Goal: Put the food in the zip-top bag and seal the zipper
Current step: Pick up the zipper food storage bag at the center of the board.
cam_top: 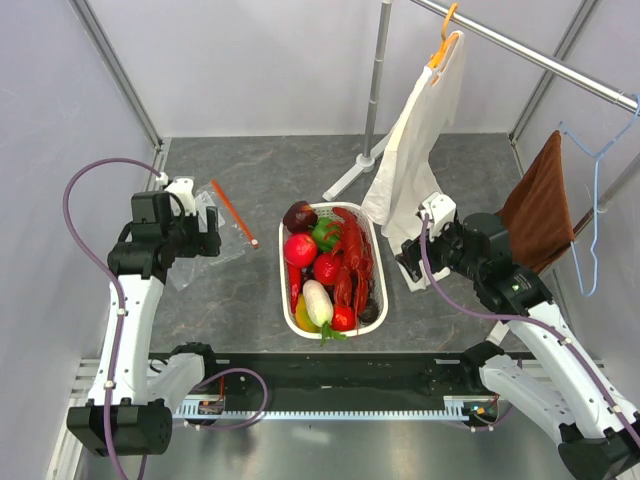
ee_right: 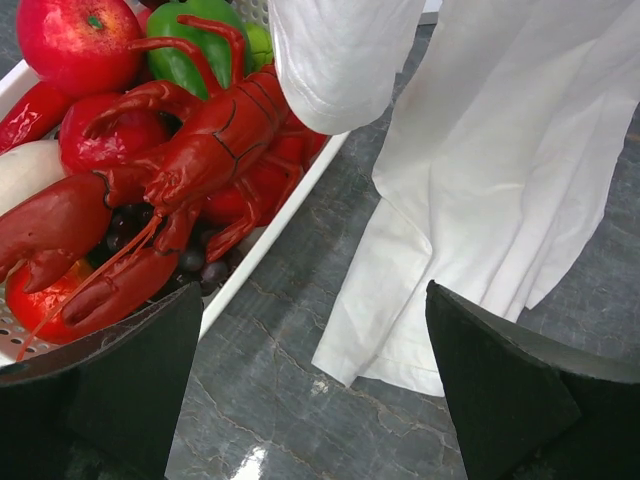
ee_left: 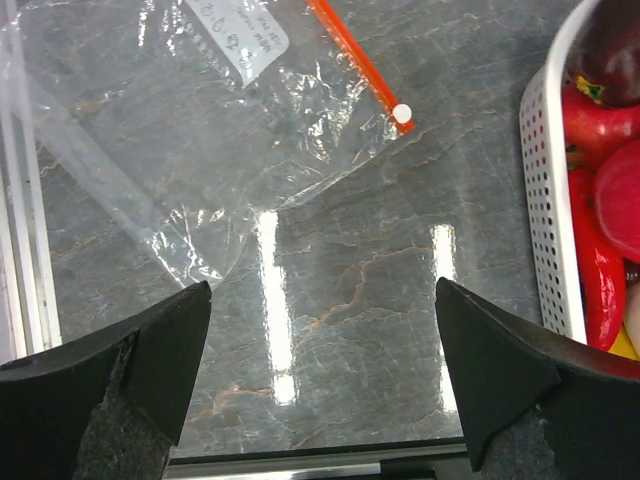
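The clear zip-top bag (cam_top: 212,232) lies flat on the table at the left, its orange-red zipper (cam_top: 232,212) along the far right edge. In the left wrist view the bag (ee_left: 190,130) and zipper (ee_left: 355,65) lie ahead of my open, empty left gripper (ee_left: 323,365). The food fills a white slotted basket (cam_top: 375,262): red fruits (cam_top: 300,250), a green pepper (cam_top: 324,234), a purple bulb (cam_top: 299,215), a white radish (cam_top: 317,302), a red lobster (ee_right: 200,150). My right gripper (ee_right: 310,385) is open and empty beside the basket's right side.
A white cloth (cam_top: 418,140) hangs from a rail on an orange hanger and drapes down close to the right gripper (cam_top: 415,255). A brown cloth (cam_top: 538,210) hangs at the right. A metal stand pole (cam_top: 375,90) rises behind the basket.
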### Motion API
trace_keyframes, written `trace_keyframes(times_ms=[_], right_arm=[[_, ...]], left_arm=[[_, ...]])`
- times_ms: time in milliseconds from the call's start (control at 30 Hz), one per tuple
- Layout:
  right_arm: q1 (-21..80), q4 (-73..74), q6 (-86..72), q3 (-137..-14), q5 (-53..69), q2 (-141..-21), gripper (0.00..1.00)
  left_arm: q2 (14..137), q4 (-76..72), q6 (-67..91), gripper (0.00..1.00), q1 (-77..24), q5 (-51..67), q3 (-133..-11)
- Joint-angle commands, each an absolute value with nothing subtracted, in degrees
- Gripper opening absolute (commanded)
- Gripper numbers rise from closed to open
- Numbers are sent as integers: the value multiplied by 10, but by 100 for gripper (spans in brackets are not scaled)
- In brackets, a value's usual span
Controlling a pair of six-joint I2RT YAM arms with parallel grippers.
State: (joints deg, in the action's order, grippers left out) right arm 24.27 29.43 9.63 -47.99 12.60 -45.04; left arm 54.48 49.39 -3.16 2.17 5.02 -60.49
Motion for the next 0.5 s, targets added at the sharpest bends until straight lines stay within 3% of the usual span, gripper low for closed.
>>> trace_keyframes(times_ms=[0, 467], right_arm=[[245, 291, 76, -482, 120, -445, 99], [245, 295, 6, -509, 124, -475, 99]], left_arm=[[553, 465, -5, 100, 24, 2, -625], [750, 360, 93, 100, -25, -132, -711]])
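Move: Lying flat on the board ahead of the open left hand, the clear zip-top bag has its middle about 8 cm forward, 2 cm to the left and 19 cm below. Its red zipper strip lies some 14 cm ahead and 7 cm to the right, at the same depth; the food basket's middle is level with the hand, roughly 29 cm to the right. From the right hand, the bag's middle is about 54 cm left and 9 cm forward. Reaching out high above the clear bag, the left hand first eases left, then gathers speed forward, going about 7 cm forward and 2 cm left while sinking hardly at all. The wrist swings some 10 degrees counter-clockwise, and the wide-open fingers touch nothing yet. ##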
